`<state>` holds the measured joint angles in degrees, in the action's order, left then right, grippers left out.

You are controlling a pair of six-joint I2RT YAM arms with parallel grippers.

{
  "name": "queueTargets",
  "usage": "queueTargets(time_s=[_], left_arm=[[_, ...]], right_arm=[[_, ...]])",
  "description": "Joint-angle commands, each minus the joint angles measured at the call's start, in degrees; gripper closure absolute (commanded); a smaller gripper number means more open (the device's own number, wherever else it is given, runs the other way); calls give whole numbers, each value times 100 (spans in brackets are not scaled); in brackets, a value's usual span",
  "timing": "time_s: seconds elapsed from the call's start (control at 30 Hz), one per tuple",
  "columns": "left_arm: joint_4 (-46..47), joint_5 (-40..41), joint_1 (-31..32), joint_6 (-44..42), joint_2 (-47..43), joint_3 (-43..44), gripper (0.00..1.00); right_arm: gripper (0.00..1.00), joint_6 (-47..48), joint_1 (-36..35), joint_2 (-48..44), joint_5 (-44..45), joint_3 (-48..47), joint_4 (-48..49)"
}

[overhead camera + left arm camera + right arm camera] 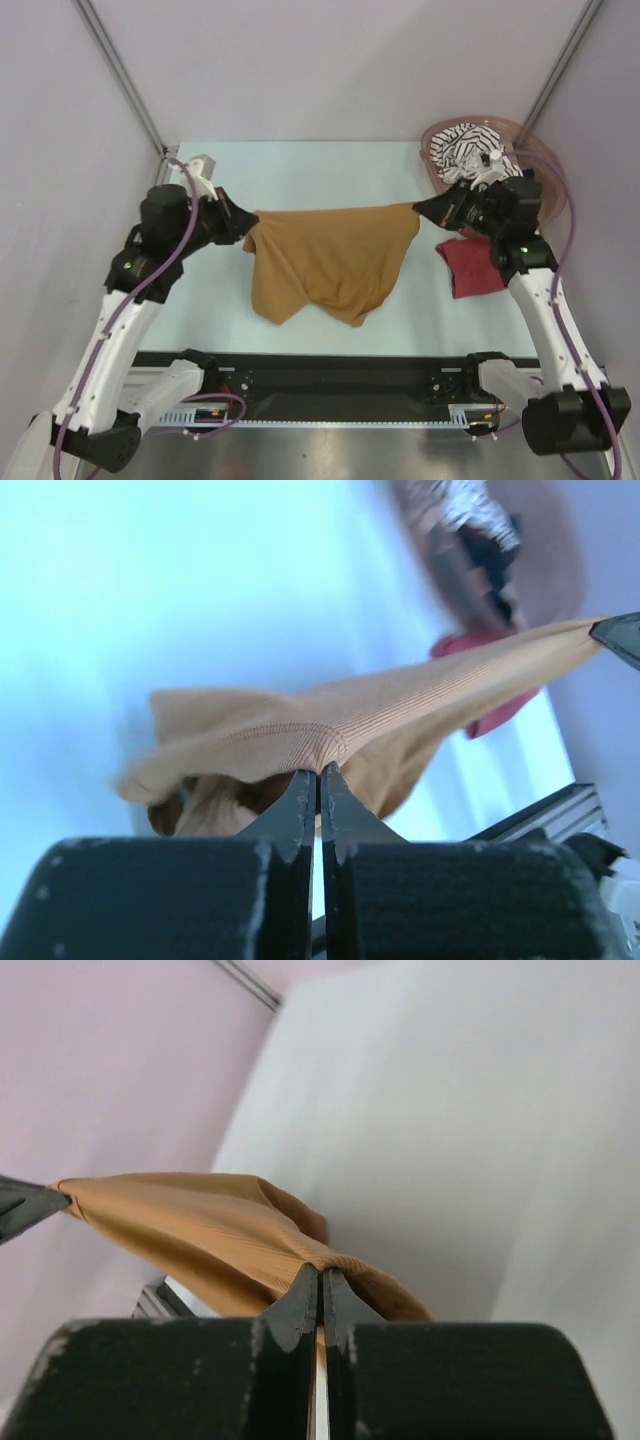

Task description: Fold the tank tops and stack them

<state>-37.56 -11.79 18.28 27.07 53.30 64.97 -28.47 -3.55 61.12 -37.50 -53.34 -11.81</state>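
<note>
A mustard-brown tank top (335,260) hangs stretched between my two grippers above the middle of the table, its lower part drooping down. My left gripper (245,220) is shut on its left corner; in the left wrist view the ribbed hem (300,745) is pinched at the fingertips. My right gripper (420,208) is shut on the right corner, and the cloth (220,1230) runs away to the left in the right wrist view. A dark red tank top (472,265) lies folded on the table under my right arm. A black-and-white striped one (468,145) sits in the basket.
The pinkish-brown oval basket (540,150) stands at the back right corner, behind my right arm. Grey walls close in the table at the back and both sides. A black rail (340,375) runs along the near edge.
</note>
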Motion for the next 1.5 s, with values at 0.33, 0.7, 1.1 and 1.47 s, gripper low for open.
queueTargets(time_s=[0.33,0.7,1.1,1.47], left_arm=[[-1684,178,-53,-615,-1418,3231,100],[-1334,572,-53,-449,-1059,2557,100],[-586,924,-71,-694,-380,3399,100],[-586,758,-71,-809,-1356,2241,100]], right_arm=[[100,360,48,-2473,-442,-2540,-779],[100,-35,56,-1720,-170,-2805,-1121],[100,-71,-453,-399,31,-3727,-551],[100,-475,-576,-996,-267,-2436,100]])
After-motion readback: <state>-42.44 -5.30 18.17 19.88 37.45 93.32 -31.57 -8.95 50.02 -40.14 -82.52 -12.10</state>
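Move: The mustard tank top already hangs by its upper edge between the two shut grippers. Its middle is some 15 cm to the right of the left hand, a couple of centimetres back and about 13 cm below; from the right hand it is roughly 16 cm left, 6 cm back and 11 cm below. The folded red tank top lies about 17 cm to the right of the right hand, 1 cm farther out and 27 cm lower; the basket's middle is some 21 cm right, 24 cm ahead and 22 cm below. The mustard tank top, kept pinched at both ends, is flapped in the air: both hands whip it up and back about 25 cm each way, throw it forward and partly down, then pull it up and back again roughly 10 cm each way. The fingers swing up, down, then up with each stroke, ending some 40 degrees higher, while the left hand also works about 7 cm left, tightening the edge. ##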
